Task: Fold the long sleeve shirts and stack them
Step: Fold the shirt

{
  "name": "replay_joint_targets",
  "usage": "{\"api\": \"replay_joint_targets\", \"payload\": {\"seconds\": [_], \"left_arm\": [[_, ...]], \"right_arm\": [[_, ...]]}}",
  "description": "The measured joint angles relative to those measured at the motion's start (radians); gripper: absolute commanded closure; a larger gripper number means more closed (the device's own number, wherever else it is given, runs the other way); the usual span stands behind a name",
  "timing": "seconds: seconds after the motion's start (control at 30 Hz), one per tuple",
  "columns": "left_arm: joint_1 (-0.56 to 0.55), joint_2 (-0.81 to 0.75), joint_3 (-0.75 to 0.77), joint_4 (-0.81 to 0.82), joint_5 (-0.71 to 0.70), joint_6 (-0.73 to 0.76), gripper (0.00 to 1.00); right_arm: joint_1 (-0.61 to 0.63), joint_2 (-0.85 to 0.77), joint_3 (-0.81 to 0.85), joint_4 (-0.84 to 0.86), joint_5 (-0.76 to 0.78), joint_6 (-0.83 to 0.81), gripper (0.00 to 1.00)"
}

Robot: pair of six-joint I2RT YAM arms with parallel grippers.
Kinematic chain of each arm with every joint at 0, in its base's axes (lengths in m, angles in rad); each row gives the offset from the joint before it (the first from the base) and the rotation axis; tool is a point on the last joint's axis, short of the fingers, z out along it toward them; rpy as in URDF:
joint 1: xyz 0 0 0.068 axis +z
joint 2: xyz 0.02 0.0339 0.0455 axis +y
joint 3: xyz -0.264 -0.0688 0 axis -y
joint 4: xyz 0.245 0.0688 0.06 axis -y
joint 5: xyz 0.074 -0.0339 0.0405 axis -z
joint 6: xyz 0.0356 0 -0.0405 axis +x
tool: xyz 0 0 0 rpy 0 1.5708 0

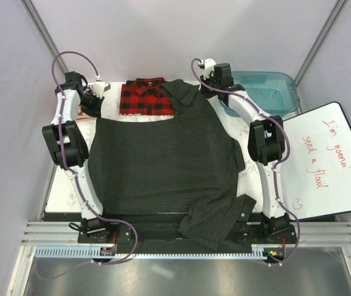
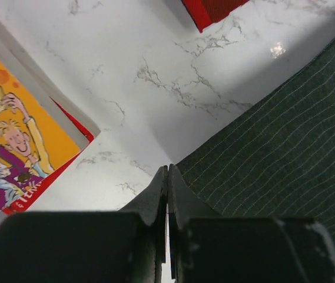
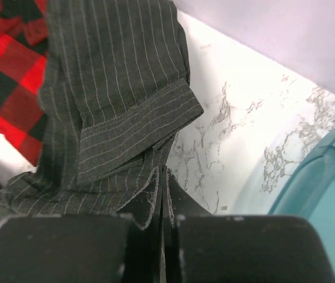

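The charcoal pinstriped long sleeve shirt [image 1: 163, 160] lies spread across the white marble table [image 1: 61, 197], with one sleeve [image 1: 215, 222] hanging over the near edge. The red-and-black plaid shirt [image 1: 143, 97] lies folded at the back, its right side under a charcoal sleeve. My left gripper [image 1: 94, 106] is at the charcoal shirt's back left corner; in the left wrist view its tips [image 2: 168, 168] are shut right on the cloth's edge [image 2: 285, 135]. My right gripper [image 1: 203, 89] is at the back right, shut [image 3: 165, 170] on bunched pinstriped cloth [image 3: 114, 71] beside the plaid [image 3: 2, 88].
A colourful paperback book [image 2: 14, 147] lies on the table left of my left gripper. A teal plastic bin [image 1: 268, 89] stands at the back right, close to my right gripper [image 3: 326, 188]. A whiteboard [image 1: 329, 160] with red writing lies at the right.
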Motion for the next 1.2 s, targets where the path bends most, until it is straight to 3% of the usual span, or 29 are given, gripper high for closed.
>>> {"api": "replay_joint_targets", "payload": {"seconds": [0.3,0.53,0.87,1.2], "left_arm": [[0.014,-0.082,-0.060,0.004,0.044,0.035,0.98],[0.047,-0.161,-0.176,0.012,0.095,0.093,0.98],[0.075,-0.463,-0.489,0.050,0.150,0.248,0.98],[0.121,-0.658,-0.802,0.072,0.156,0.421,0.98]], "right_arm": [[-0.004,-0.087,-0.095,0.011,-0.005,0.001,1.00],[-0.011,-0.216,-0.275,0.011,-0.011,0.016,1.00],[-0.017,-0.477,-0.507,0.018,-0.024,0.027,1.00],[-0.017,-0.715,-0.775,0.003,-0.034,0.025,1.00]]}}
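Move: The left hand already holds one end of the shirt's far edge, some 6 cm above the table; its near left corner lies about 36 cm back and 8 cm right. The plaid shirt is 14 cm ahead and 19 cm right, the book 13 cm ahead and 13 cm left. From the right hand, the near right end lies roughly 41 cm back and 5 cm right, the loose far sleeve 5 cm ahead and 11 cm left, the teal bin 5 cm ahead and 30 cm right. Still pinching the two ends of the shirt's far edge in shut fingers, both hands draw it back over the shirt's body towards the near edge, about 17 cm each and picking up speed; the right also drifts 5 cm right. They rise as they travel, the right ending some 5 cm higher and the left only 2 or 3 cm after sinking again. The left wrist turns clockwise about 15 degrees. ##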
